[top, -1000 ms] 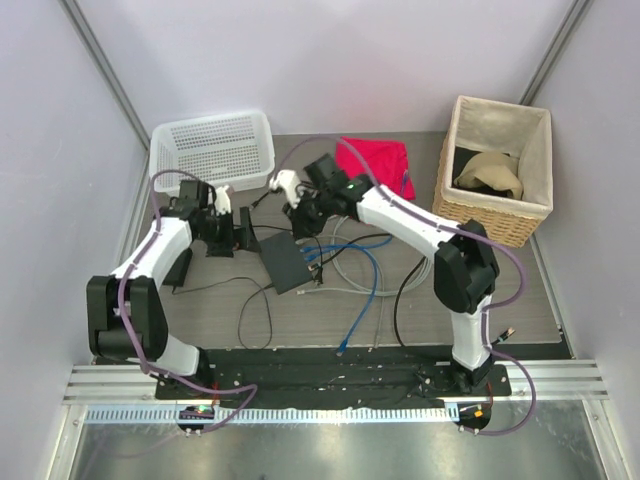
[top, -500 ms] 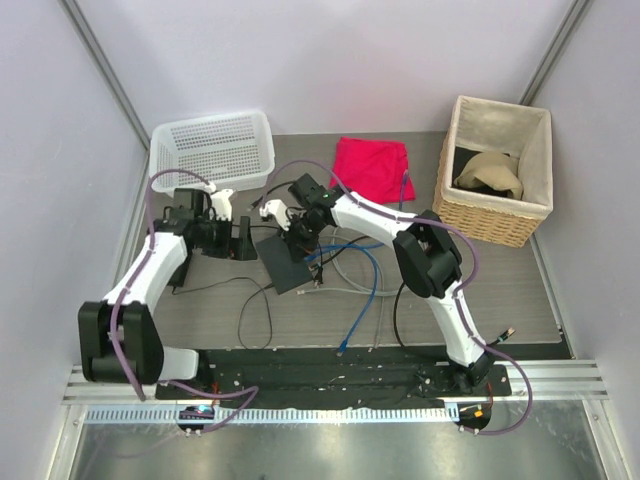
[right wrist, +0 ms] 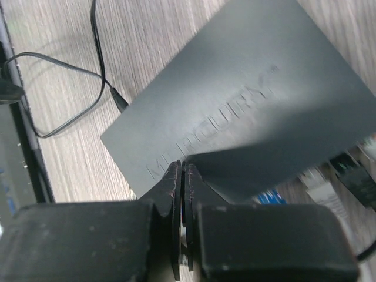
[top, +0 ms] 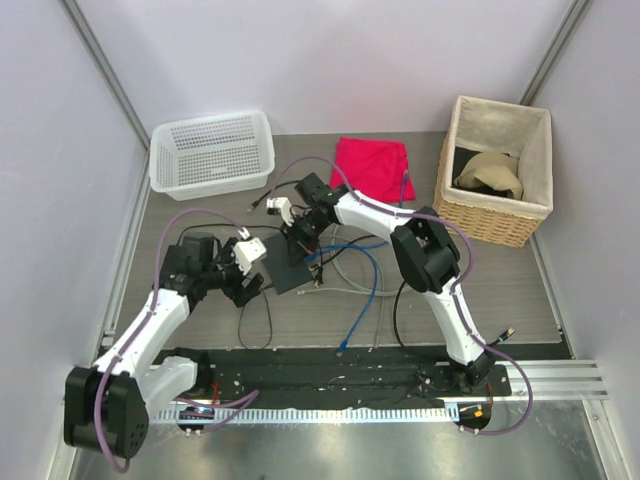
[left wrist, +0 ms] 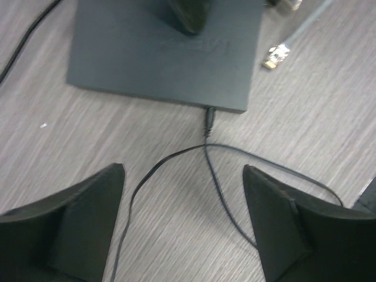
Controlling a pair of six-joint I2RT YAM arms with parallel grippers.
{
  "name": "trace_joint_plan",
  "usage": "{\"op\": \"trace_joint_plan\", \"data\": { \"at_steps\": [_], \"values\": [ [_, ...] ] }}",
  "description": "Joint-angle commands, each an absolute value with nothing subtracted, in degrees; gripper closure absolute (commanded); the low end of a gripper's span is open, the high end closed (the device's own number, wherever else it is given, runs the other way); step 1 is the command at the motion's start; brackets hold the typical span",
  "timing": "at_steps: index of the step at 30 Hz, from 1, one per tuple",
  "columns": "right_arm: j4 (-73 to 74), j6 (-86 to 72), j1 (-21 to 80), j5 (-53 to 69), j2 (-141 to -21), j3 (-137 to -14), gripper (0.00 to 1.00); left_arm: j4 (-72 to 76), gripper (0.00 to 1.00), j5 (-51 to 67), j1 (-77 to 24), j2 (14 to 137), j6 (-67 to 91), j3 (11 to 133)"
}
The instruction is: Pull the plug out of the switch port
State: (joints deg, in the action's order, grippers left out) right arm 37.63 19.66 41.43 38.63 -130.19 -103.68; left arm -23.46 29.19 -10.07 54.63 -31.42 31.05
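Note:
The switch is a flat matte black box lying mid-table. A thin black cable's plug sits in a port on the edge facing my left gripper; it also shows in the right wrist view. My left gripper is open and empty, low over the table, a short way in front of that plug; in the top view it is left of the switch. My right gripper is shut and empty, its tips resting on the switch's top.
Blue and grey network cables coil to the right of the switch, with a loose connector beside it. A white plastic basket, a red cloth and a wicker basket stand along the back.
My left arm has swung from the back left to the near side of the switch, with its gripper open. My right gripper has come down onto the switch's top.

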Motion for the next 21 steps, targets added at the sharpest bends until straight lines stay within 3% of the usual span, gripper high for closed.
{"op": "trace_joint_plan", "data": {
  "at_steps": [1,4,8,21],
  "values": [
    [43.94,21.0,39.29,36.83,-134.29,-104.06,0.97,-20.29,0.25,34.71,-10.98,61.07,-38.4,35.85],
    [45.18,21.27,39.29,37.79,-134.82,-104.77,0.97,-25.48,0.39,36.74,-12.99,67.83,-39.37,39.62],
    [45.44,21.18,39.64,38.14,-135.26,-104.77,0.96,-25.5,0.45,34.46,-15.2,71.63,-38.5,40.78],
    [45.44,21.01,40.08,37.97,-135.26,-104.41,0.96,-15.56,0.47,26.89,-18.28,76.02,-37.44,35.78]
  ]
}}
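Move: The thin power plug in the switch's left side, near its close corner, lies about 5 cm to the right of my left hand, 1 cm ahead and some 7 cm below. The switch's middle sits 5 cm farther out and 3 cm farther right than the plug; a loose clear-ended cable plug lies level with my left hand, some 12 cm right. From my right hand the power plug is about 5 cm back, 6 cm left and 3 cm below. My left hand slides about 4 cm right towards the power plug while its fingers narrow from wide open to roughly half, then goes mostly down, some 5 cm in all, turning about 10 degrees clockwise and tipping steeper, to bring the fingertips astride the plug's line without closing on it. My right hand keeps its shut fingertips on top of the switch, shifting only about 1 cm. ##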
